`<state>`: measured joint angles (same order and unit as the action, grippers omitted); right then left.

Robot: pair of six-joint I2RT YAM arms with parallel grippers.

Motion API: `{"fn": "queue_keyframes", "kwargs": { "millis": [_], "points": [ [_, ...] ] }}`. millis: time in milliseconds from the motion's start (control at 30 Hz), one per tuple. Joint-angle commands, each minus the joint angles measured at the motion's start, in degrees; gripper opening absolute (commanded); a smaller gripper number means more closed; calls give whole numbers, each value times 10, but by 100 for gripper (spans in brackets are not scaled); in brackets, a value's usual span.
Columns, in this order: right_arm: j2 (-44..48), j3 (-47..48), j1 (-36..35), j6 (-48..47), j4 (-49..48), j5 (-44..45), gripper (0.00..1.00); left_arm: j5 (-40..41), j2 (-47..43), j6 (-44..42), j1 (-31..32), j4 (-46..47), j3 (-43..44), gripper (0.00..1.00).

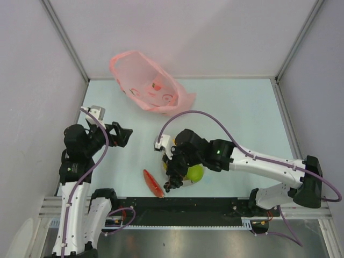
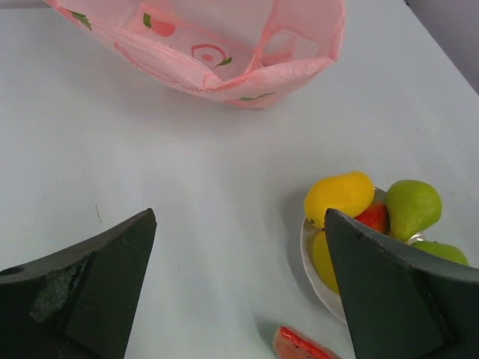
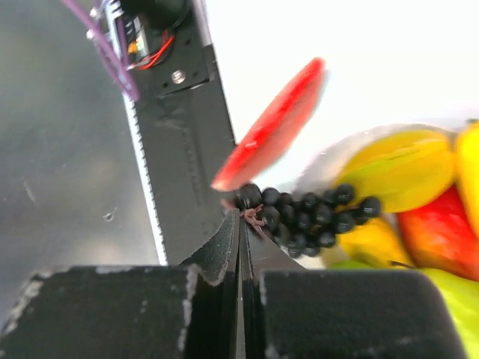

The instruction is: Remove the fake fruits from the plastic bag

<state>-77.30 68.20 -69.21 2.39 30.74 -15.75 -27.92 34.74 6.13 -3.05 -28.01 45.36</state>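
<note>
The pink plastic bag [image 1: 148, 86] [image 2: 209, 45] lies open at the back of the table. A white bowl [image 2: 314, 269] holds a yellow-orange mango [image 2: 338, 196], a red mango [image 2: 373, 217] [image 3: 441, 232] and green pears [image 1: 194, 173] [image 2: 412, 208]. A watermelon slice [image 1: 152, 184] [image 2: 299, 345] [image 3: 273, 127] lies on the table left of the bowl. My right gripper [image 1: 171, 174] [image 3: 241, 213] is shut on the stem of the dark grape bunch [image 1: 173, 184] [image 3: 310, 213], at the bowl's near edge. My left gripper [image 1: 129, 135] [image 2: 239, 217] is open and holds nothing, left of the bowl.
A black rail [image 1: 188, 205] [image 3: 187, 134] runs along the near table edge, just below the watermelon slice. Grey walls enclose the table on the left, the right and at the back.
</note>
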Motion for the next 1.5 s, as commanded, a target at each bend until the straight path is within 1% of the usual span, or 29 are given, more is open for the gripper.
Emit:
{"fn": "queue_keyframes", "kwargs": {
  "millis": [0, 67, 300, 433, 667, 833, 867, 967, 1000, 1067, 1133, 1167, 1233, 1267, 1333, 1367, 1433, 1467],
  "points": [
    [5, 54, 40, -22, 21, -1, 0, -21, 24, 13, -6, 12, 50, 100],
    [1, 75, 53, -44, 26, 3, 0, -23, 30, 15, -6, 16, 62, 100],
    [-6, 121, 154, -54, 32, 5, 0, -26, 48, 13, -6, 18, 76, 100],
    [0, 136, 177, -59, 34, 5, 0, -29, 54, 20, -8, 25, 69, 100],
    [-17, 132, 210, -62, 84, 5, 0, -32, 61, 27, -13, 38, 68, 100],
    [-30, 92, 253, -49, 70, -2, 0, -43, 58, 39, -17, 39, 53, 100],
    [-36, 87, 264, -45, 69, -2, 0, -57, 58, 40, -18, 34, 50, 100],
    [-37, 84, 275, -34, 66, -15, 0, -98, 70, 14, -16, -27, 50, 100],
    [-36, 83, 275, -35, 65, -15, 0, -134, 88, -21, -13, -75, 51, 100],
    [-35, 81, 273, -42, 65, -19, 0, -127, 116, -41, 1, -120, 72, 100],
    [-31, 70, 271, -42, 61, -20, 0, -145, 136, -60, 1, -132, 80, 100],
    [-32, 69, 269, -40, 59, -21, 2, -138, 133, -60, 1, -121, 77, 100],
    [-29, 60, 267, -37, 60, -21, 10, -119, 119, -35, 1, -73, 64, 100],
    [-27, 56, 265, -37, 62, -20, 18, -118, 112, -25, 1, -41, 60, 100],
    [-22, 47, 261, -43, 68, -17, 26, -124, 108, -5, 2, -17, 53, 100],
    [-20, 43, 261, -48, 69, -15, 32, -123, 107, -2, 2, -7, 53, 100],
    [-13, 33, 258, -51, 69, -10, 38, -120, 113, -1, 2, -3, 53, 100],
    [-9, 31, 259, -50, 69, -8, 38, -118, 118, -1, 2, 1, 54, 100]
  ]
}}
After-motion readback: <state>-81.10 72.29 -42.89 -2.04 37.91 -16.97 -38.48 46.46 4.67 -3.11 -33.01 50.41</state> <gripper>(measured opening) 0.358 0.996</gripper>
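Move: The fruit bowl, where the held black grapes are taken, has its middle about 12 cm ahead of the right hand, 5 cm to its right and 14 cm below. The yellow mango on its far side is 19 cm ahead, 1 cm right; the green apple, 9 cm ahead and 9 cm right; the watermelon slice, 4 cm ahead and 8 cm left, lies on the table. From the left hand the bowl is roughly 25 cm right, 4 cm back, 20 cm down. The black grapes, still pinched by the stem, are carried by the right hand about 15 cm forward and 8 cm right, arching up some 6 cm and down again over the bowl, turning about 25 degrees clockwise; there the fingers part and release them. The empty left hand, fingers open, rises slightly, then dips about 5 cm and shifts right, tipping down. ##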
